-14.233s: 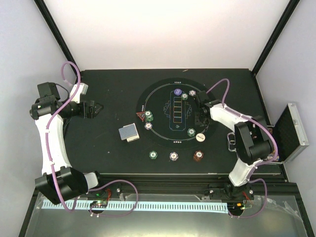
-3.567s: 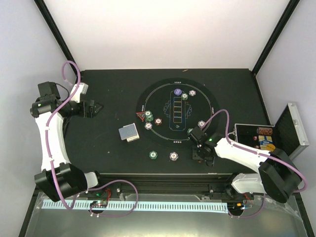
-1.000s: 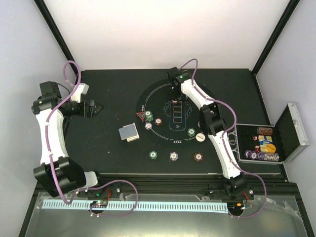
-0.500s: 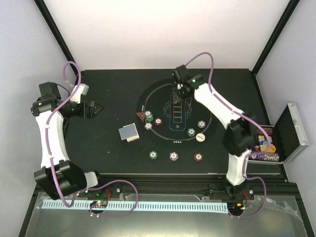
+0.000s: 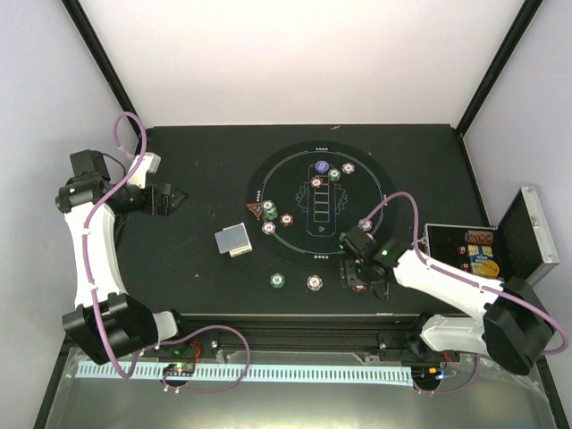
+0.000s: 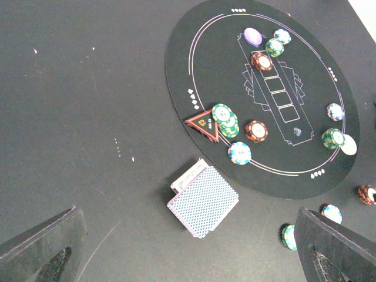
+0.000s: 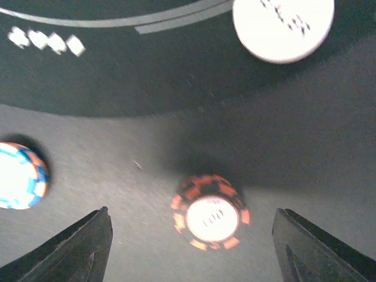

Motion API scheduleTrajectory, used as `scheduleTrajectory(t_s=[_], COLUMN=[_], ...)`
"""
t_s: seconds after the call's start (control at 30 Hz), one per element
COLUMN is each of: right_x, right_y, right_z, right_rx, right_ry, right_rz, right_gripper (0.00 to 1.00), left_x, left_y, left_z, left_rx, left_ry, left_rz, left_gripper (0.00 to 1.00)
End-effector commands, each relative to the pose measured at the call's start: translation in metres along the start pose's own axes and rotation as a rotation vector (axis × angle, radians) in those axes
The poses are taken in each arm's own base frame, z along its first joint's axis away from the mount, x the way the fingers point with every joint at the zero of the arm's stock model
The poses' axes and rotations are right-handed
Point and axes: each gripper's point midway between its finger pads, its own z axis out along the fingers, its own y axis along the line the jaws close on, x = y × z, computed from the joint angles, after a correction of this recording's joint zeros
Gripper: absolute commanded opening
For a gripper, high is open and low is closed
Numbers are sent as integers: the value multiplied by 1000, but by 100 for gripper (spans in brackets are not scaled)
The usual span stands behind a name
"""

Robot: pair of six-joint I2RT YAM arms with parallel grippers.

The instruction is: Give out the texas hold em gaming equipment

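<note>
The round black felt mat (image 5: 268, 170) carries several chips, a blue button (image 5: 320, 166) and a red triangle marker (image 5: 256, 211). The deck of grey-blue-backed cards (image 5: 234, 240) lies left of the mat and also shows as the deck (image 6: 202, 198) below my open left gripper (image 6: 187, 252). That left gripper (image 5: 170, 198) hovers at the far left. My right gripper (image 5: 357, 273) hangs over the near edge. Its fingers (image 7: 76, 247) stand open on either side of a red-brown chip (image 7: 211, 212) lying flat on the table, not touching it. The right gripper (image 7: 189, 226) holds nothing.
A white button (image 7: 284, 26) lies on the mat just beyond the red-brown chip, and a purple-white chip (image 7: 17, 175) to its left. A green chip (image 5: 278, 281) lies further left. The open silver case (image 5: 527, 237) with chips stands at the right edge.
My right arm swung from the mat's far side back to the near edge, above the red-brown chip, and its jaws widened. A red-brown chip now shows by the far card boxes. The left arm stayed.
</note>
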Motion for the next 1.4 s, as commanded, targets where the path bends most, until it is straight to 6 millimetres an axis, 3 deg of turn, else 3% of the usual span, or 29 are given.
scheduleTrajectory(t_s=[0.0,0.17,0.53,0.83,1.37], right_x=[10,20,31,31,22], right_y=[-1,-5,-10,-14,-16], right_z=[4,16,44,40,26], right_rx=[-50,-39,16,32,47], right_ry=[-31,-3,51,47,22], right_rz=[98,96,82,83,72], right_gripper=[77,79,71,53,46], left_x=[-4,-4,-3,-4,-3], left_y=[-9,-8,-7,-8,-7], left_z=[-8,-7,-6,-5,-4], left_rx=[15,17,10,25,27], left_ry=[-27,-23,-18,-26,-23], left_rz=[12,8,14,12,4], left_gripper=[99,99,99,99,99])
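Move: The red chips lie close under the right hand, about 5 cm below, 2 cm back and 1 cm to the right. The white-blue chips stand some 12 cm to the left of the red chips and nearly level with them; the white dealer button is about 9 cm ahead of the hand and 2 cm right, also on the table. From the raised left hand, the red chips are roughly 46 cm right, 13 cm back and 26 cm down. Down onto the red chips goes the right hand, sinking almost 5 cm, with an early slide of about 2 cm back and a little to the right that brings the pads to either side. Once low, it stays in place while the fingers close from wide to about half open and pinch the chips by their rim; the hand then starts up by half a centimetre, keeping its grip. ##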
